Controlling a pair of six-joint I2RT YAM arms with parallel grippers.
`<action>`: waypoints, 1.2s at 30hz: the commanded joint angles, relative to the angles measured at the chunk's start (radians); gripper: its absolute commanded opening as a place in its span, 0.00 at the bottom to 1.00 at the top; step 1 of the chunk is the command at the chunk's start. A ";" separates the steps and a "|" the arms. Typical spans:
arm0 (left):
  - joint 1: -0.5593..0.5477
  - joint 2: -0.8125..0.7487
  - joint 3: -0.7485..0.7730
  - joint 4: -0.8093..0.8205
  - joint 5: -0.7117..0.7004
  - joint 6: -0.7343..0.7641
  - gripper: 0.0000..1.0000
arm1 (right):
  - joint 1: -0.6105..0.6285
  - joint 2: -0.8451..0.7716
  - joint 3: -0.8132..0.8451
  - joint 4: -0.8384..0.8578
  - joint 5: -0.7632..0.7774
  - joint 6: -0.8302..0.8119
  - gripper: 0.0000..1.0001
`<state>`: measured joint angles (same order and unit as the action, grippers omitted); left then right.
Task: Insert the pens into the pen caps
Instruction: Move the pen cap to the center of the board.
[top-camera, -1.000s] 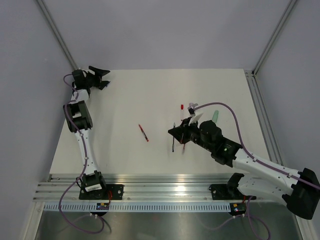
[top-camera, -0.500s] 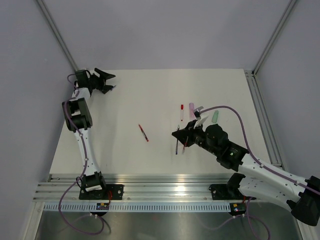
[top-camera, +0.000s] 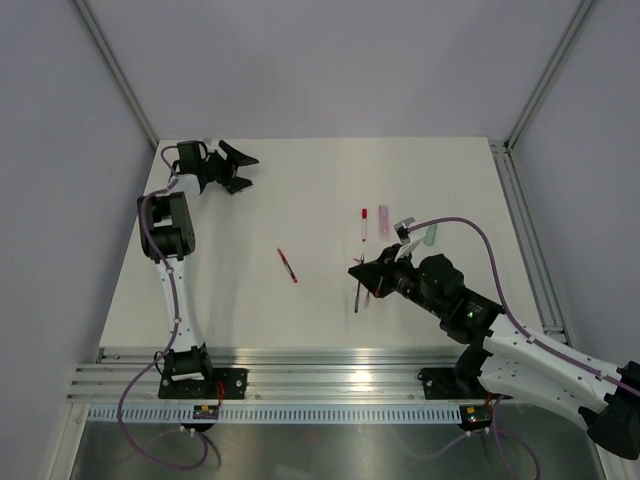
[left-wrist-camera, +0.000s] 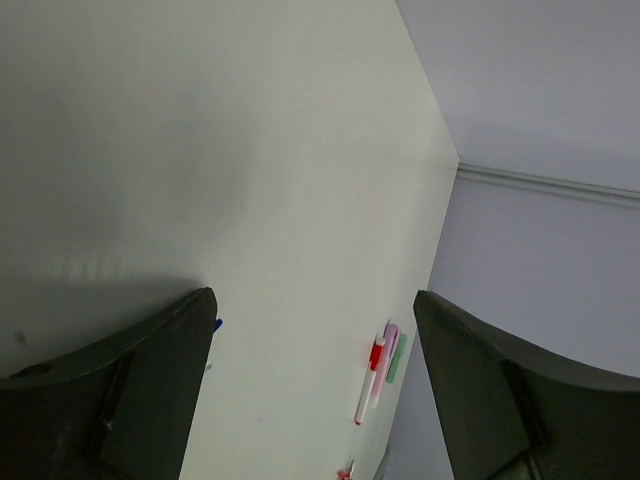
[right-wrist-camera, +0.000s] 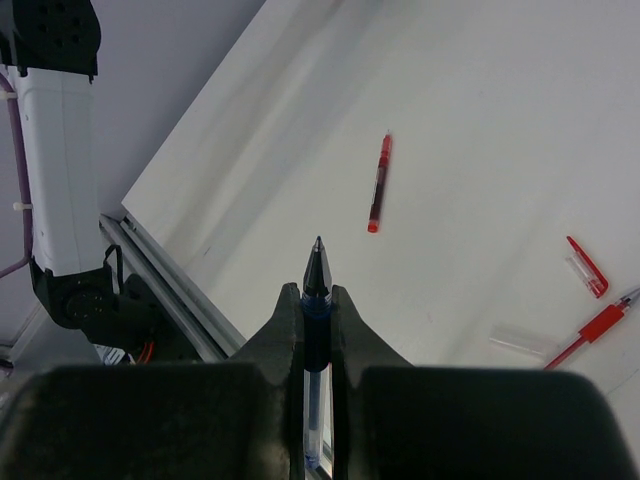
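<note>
My right gripper (top-camera: 362, 272) is shut on a blue pen (right-wrist-camera: 317, 275) with a clear barrel; its dark tip sticks out past the fingertips (right-wrist-camera: 290, 300). It is held above the table. A red pen (top-camera: 288, 266) lies left of it in the top external view. A red cap (right-wrist-camera: 586, 267) and another red pen (right-wrist-camera: 600, 325) lie to the right. A white pen with a red cap (top-camera: 364, 224), a pink pen (top-camera: 383, 221) and a green pen (top-camera: 431, 234) lie further back. My left gripper (top-camera: 238, 170) is open and empty at the far left; a small blue piece (left-wrist-camera: 217, 324) shows beside its left finger.
The table's near edge is an aluminium rail (top-camera: 330, 372). Grey walls and frame posts (top-camera: 120, 75) close the far and side edges. A purple cable (top-camera: 450, 215) loops over the right arm. A clear tube piece (right-wrist-camera: 525, 341) lies by the red pen.
My left gripper has swung right along the far edge, away from the corner. My right gripper has shifted slightly right and nearer with the blue pen still in it.
</note>
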<state>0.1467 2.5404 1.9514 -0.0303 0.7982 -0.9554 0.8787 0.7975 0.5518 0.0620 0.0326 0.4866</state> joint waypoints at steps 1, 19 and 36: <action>0.007 -0.089 -0.094 -0.037 0.004 0.053 0.84 | -0.009 -0.023 -0.010 0.002 0.000 0.012 0.00; -0.033 -0.367 -0.568 0.138 -0.005 0.064 0.84 | -0.007 -0.014 -0.061 0.065 -0.028 0.038 0.00; -0.081 -0.459 -0.609 0.107 -0.106 0.104 0.84 | -0.009 0.019 -0.092 0.091 -0.071 0.099 0.00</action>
<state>0.0681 2.1471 1.3151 0.0814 0.7677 -0.8978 0.8776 0.8169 0.4614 0.0952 -0.0181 0.5671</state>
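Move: The blue pen cap lies by the left hand's lower finger, about 4 cm back from the hand point, level sideways and some 5 cm below. The board's center, where it is bound, is roughly 19 cm back and 26 cm right of that hand; the dark red pen is about 33 cm back and 17 cm right, at board height. From the right hand the cap is some 38 cm ahead, 34 cm left and 21 cm below. The left hand, turned on its side with the fingers still wide open, drags the blue cap over the board with its lower fingertip, first about 8 cm almost straight back towards the base, then bending back and to the right for another 4 or 5 cm each way, staying low and level before it stops. Meanwhile the right hand keeps its pinch on the uncapped blue pen over the board and sinks about 4 cm, tipping slightly nose-down. ##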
